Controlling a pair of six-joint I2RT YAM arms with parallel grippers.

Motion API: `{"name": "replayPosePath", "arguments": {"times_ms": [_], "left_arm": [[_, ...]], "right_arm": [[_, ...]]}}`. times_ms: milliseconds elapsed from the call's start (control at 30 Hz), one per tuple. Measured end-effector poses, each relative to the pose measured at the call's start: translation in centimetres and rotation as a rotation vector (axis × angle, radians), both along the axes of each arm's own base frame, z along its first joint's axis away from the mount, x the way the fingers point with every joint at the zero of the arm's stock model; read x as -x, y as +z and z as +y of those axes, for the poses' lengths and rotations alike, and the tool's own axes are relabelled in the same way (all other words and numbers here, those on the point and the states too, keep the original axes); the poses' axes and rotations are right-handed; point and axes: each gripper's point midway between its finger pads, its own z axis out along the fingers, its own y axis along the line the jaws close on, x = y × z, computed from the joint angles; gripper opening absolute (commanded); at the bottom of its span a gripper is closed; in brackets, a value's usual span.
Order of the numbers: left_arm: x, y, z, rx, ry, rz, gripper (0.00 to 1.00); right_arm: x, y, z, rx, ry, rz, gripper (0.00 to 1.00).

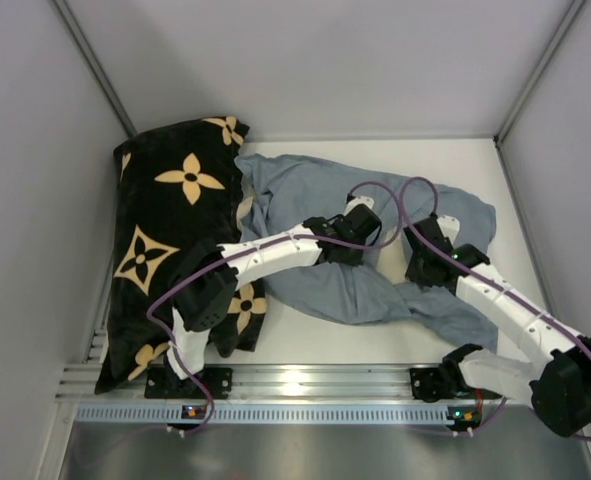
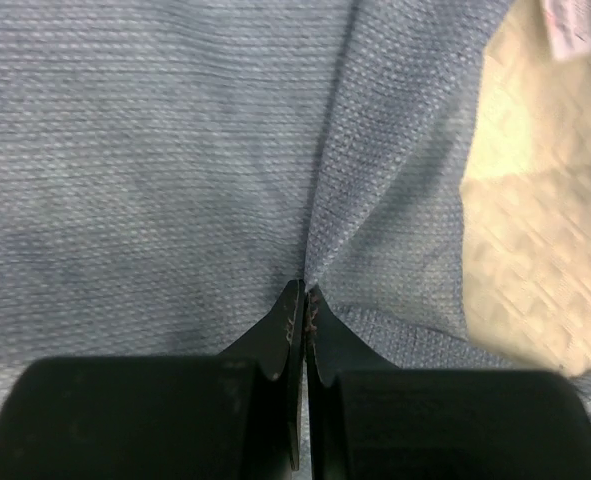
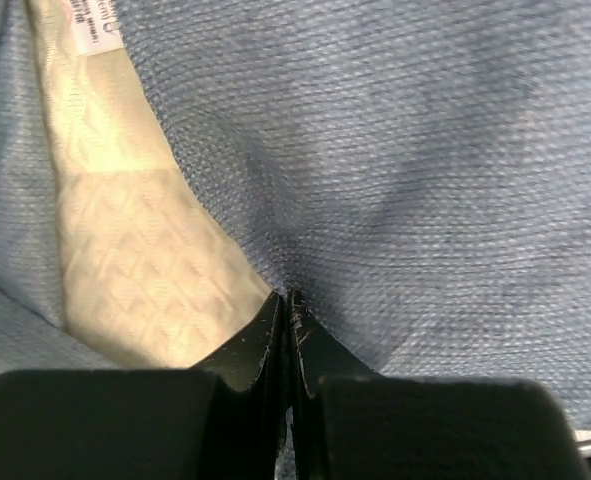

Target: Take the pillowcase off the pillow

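Note:
The pillowcase (image 1: pixel 305 195) lies crumpled in the middle of the table, its plain blue-grey side showing. Both arms reach over it. My left gripper (image 2: pixel 303 291) is shut, with a fold of the blue-grey pillowcase (image 2: pixel 175 170) pinched at its tips. My right gripper (image 3: pixel 288 298) is also shut, on puckered pillowcase (image 3: pixel 415 170) fabric. The cream, diamond-textured pillow (image 2: pixel 535 220) shows through the opening to the right of the left gripper. The same pillow (image 3: pixel 125 260) shows to the left of the right gripper, with a white label (image 3: pixel 93 25) on it. In the top view the fabric covers nearly all of the pillow.
A black cushion (image 1: pixel 175 240) with tan flower motifs lies along the left wall, under the left arm's elbow. Grey walls close the table (image 1: pixel 375 150) in on the left, back and right. A metal rail (image 1: pixel 305 380) runs along the near edge.

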Motion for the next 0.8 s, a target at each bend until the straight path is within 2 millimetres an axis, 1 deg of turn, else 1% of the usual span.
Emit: {"name": "replayPosePath", "arguments": {"times_ms": [67,133,200,267,367,467,533,567,600,667,733,767,800], "left_arm": [[-0.4,0.0,0.5,0.005,0.011,0.005,0.00],[-1.2,0.0,1.6,0.014,0.033,0.017,0.00],[-2.4,0.2,3.2,0.024,0.072,0.027,0.00],[-3.9,0.5,5.5,0.047,0.124,0.037,0.00],[-6.1,1.2,10.2,0.090,0.223,0.058,0.00],[-8.0,2.5,15.6,0.139,0.335,0.065,0.00],[-8.6,3.4,18.6,0.170,0.391,0.065,0.00],[-8.7,3.9,19.7,0.184,0.408,0.064,0.00],[-8.8,4.4,20.5,0.195,0.420,0.063,0.00],[-8.6,5.3,21.2,0.206,0.420,0.056,0.00],[-8.1,6.0,21.0,0.222,0.394,0.059,0.00],[-7.9,6.1,20.8,0.229,0.380,0.064,0.03],[-7.6,6.3,20.4,0.238,0.355,0.069,0.17]], "right_arm": [[0.5,0.1,-0.5,0.015,-0.008,-0.006,0.00],[0.8,0.1,-1.0,0.033,-0.017,-0.007,0.00],[1.0,0.1,-1.2,0.039,-0.023,-0.002,0.00],[1.0,0.0,-1.2,0.038,-0.027,0.000,0.00],[1.0,-0.1,-1.1,0.034,-0.034,0.005,0.00],[0.6,-0.3,-0.8,0.022,-0.042,0.003,0.00],[0.2,-0.3,-0.4,0.005,-0.042,-0.006,0.00],[0.0,-0.3,-0.2,-0.004,-0.042,-0.011,0.00],[-0.2,-0.4,0.1,-0.014,-0.042,-0.016,0.00],[-0.6,-0.4,0.4,-0.029,-0.039,-0.022,0.00],[-0.7,-0.5,0.6,-0.036,-0.037,-0.022,0.00],[-0.7,-0.5,0.6,-0.035,-0.037,-0.020,0.00],[-0.7,-0.6,0.6,-0.033,-0.037,-0.017,0.00]]}}
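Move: My left hand already pinches the left edge of the pillowcase opening. The case's left end lies about 22 cm to its left and 11 cm ahead; the black flowered pillow's middle is some 36 cm left, 3 cm ahead. The bare cream pillow shows 8 cm to its right, level with it and about 3 cm lower. From my right hand, shut on the opening's right edge, that bare patch is about 5 cm left, 4 cm ahead and 3 cm down. I sweep my left hand fast some 20 cm to the left and about 8 cm forward, towards the case's left end and the flowered pillow, lifting about 6 cm mostly in the second half and turning some 20 degrees counter-clockwise. Its fingers keep their pinch, dragging the opening's left edge off the cream pillow, while my right hand holds the other edge nearly in place, swaying only a centimetre or so. ##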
